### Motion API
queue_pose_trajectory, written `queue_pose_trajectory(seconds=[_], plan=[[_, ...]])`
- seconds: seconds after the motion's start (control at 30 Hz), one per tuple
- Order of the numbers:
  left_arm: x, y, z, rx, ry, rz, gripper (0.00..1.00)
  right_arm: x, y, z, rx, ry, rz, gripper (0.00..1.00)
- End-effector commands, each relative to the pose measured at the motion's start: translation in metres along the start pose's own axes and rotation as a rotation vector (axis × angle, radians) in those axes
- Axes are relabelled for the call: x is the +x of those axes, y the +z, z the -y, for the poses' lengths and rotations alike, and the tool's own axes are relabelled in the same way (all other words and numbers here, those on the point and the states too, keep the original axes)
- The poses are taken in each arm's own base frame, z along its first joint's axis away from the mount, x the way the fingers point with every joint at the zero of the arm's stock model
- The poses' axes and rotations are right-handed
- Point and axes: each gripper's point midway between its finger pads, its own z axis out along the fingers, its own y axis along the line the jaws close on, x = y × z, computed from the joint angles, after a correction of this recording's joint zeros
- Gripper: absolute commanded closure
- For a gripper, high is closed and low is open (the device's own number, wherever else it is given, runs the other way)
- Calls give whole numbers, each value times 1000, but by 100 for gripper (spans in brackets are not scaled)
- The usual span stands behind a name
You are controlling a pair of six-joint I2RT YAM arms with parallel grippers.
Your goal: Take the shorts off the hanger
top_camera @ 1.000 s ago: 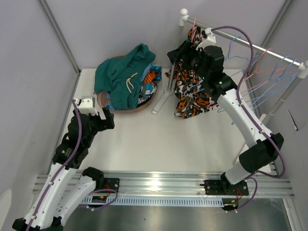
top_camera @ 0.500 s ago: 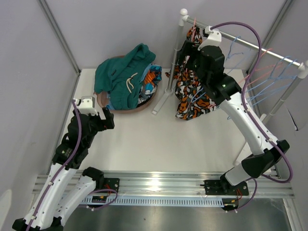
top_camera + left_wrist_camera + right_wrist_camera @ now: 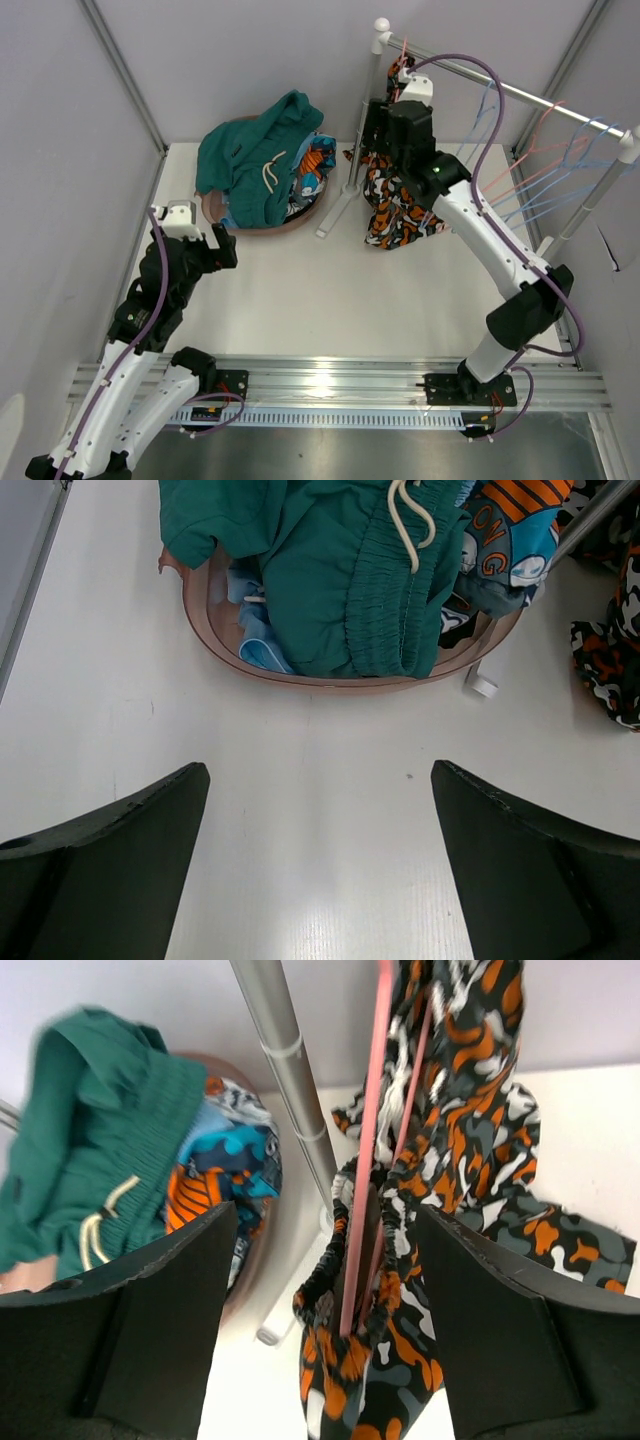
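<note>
The orange-black-white camouflage shorts (image 3: 395, 205) hang by their waistband on a pink hanger (image 3: 365, 1160) at the left end of the rail. My right gripper (image 3: 325, 1215) is up at that waistband, open. One finger stands on each side of the bunched fabric (image 3: 470, 1110), with a gap to it. In the top view the right gripper (image 3: 385, 130) sits against the top of the shorts. My left gripper (image 3: 320, 770) is open over bare table, just in front of the basket. The left gripper (image 3: 215, 248) holds nothing.
A brown basket (image 3: 300, 218) at the back left holds teal shorts (image 3: 350, 570), patterned shorts (image 3: 505, 540) and a light blue pair (image 3: 255, 640). The rack's upright pole (image 3: 285, 1080) stands beside the hanger. Several empty hangers (image 3: 545, 165) hang further right on the rail (image 3: 520, 95).
My right arm has moved down a little at the hanging camouflage shorts, and its jaws have narrowed a little. The left arm has not moved.
</note>
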Motion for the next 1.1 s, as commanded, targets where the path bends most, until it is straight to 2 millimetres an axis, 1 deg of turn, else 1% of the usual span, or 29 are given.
queue_pose_trajectory(seconds=[0.0, 0.07, 0.1, 0.13, 0.17, 0.2, 0.23, 0.3, 0.37, 0.4, 0.43, 0.5, 0.6, 0.73, 0.77, 0.83, 0.87, 0.9, 0.93, 0.97, 1.0, 1.03, 1.07], plan=[[-9, -1, 4, 20, -13, 40, 1, -6, 13, -6, 7, 17, 27, 24], [-8, -1, 4, 20, -13, 39, 1, -8, 16, -8, 6, 23, 35, 33], [-9, -1, 4, 20, -13, 42, 1, -6, 18, -8, 6, 25, 32, 39], [-9, -1, 4, 20, -13, 40, 1, -6, 20, -8, 7, 27, 34, 50], [-10, -1, 5, 23, -13, 42, 1, -7, 20, -9, 6, 31, 39, 57], [-8, 0, 4, 21, -11, 38, 1, -8, 20, -10, 4, 38, 40, 66], [-8, 0, 5, 22, -11, 38, 1, -7, 20, -10, 4, 39, 40, 81], [-8, 0, 5, 22, -10, 37, 1, -8, 18, -10, 2, 44, 41, 89], [-5, 1, 5, 22, -9, 31, 1, -6, 17, -11, -2, 46, 37, 92], [-8, 1, 5, 25, -12, 36, 1, -8, 16, -12, -5, 46, 41, 97], [-7, 1, 5, 25, -10, 33, 1, -8, 15, -12, -5, 46, 41, 99], [-6, 2, 5, 22, -9, 31, 1, -9, 12, -12, -10, 47, 41, 100], [-8, 1, 4, 19, -8, 34, 1, -19, 3, -15, -35, 58, 59, 100], [-9, 2, 4, 17, -3, 33, 1, -44, -17, -22, -79, 78, 106, 100], [-9, 3, 5, 21, -2, 32, 1, -53, -27, -24, -96, 87, 123, 100], [-14, 2, 7, 29, 1, 40, 1, -70, -40, -27, -122, 105, 151, 100], [-16, 1, 10, 44, -1, 40, 1, -81, -51, -27, -135, 116, 173, 100], [-23, -1, 13, 59, -4, 49, 1, -87, -57, -28, -146, 120, 181, 100], [-24, -1, 18, 78, -6, 45, 1, -93, -63, -28, -153, 126, 193, 100], [-34, -4, 25, 111, -14, 64, 1, -101, -72, -27, -163, 135, 209, 100], [-35, -4, 40, 181, -13, 49, 1, -103, -77, -27, -171, 142, 211, 100], [-50, -9, 52, 233, -16, 72, 1, -106, -81, -26, -174, 147, 214, 100], [-51, -13, 72, 308, -3, 66, 1, -107, -84, -25, -178, 152, 214, 100]])
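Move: The near side bar of the pink hanger is roughly 2 cm ahead of the open right hand, 1 cm to its left and 3 cm lower. From that hand, the orange-and-black shorts hang some 4 cm ahead, 4 cm right and 17 cm down, and the rack post stands about 8 cm ahead and 6 cm left. From the left hand, the same bar lies some 22 cm ahead, 30 cm right and 10 cm up. Down about 4 cm, with a little forward and left, the right hand sinks onto the pink hanger's near bar and its fingers close, pinching it. It holds there briefly, then lifts with growing speed, some 8 cm up and 5 cm back, fingertips tilting slightly upward. Near the end the left hand, still open, starts right by 2 cm. ##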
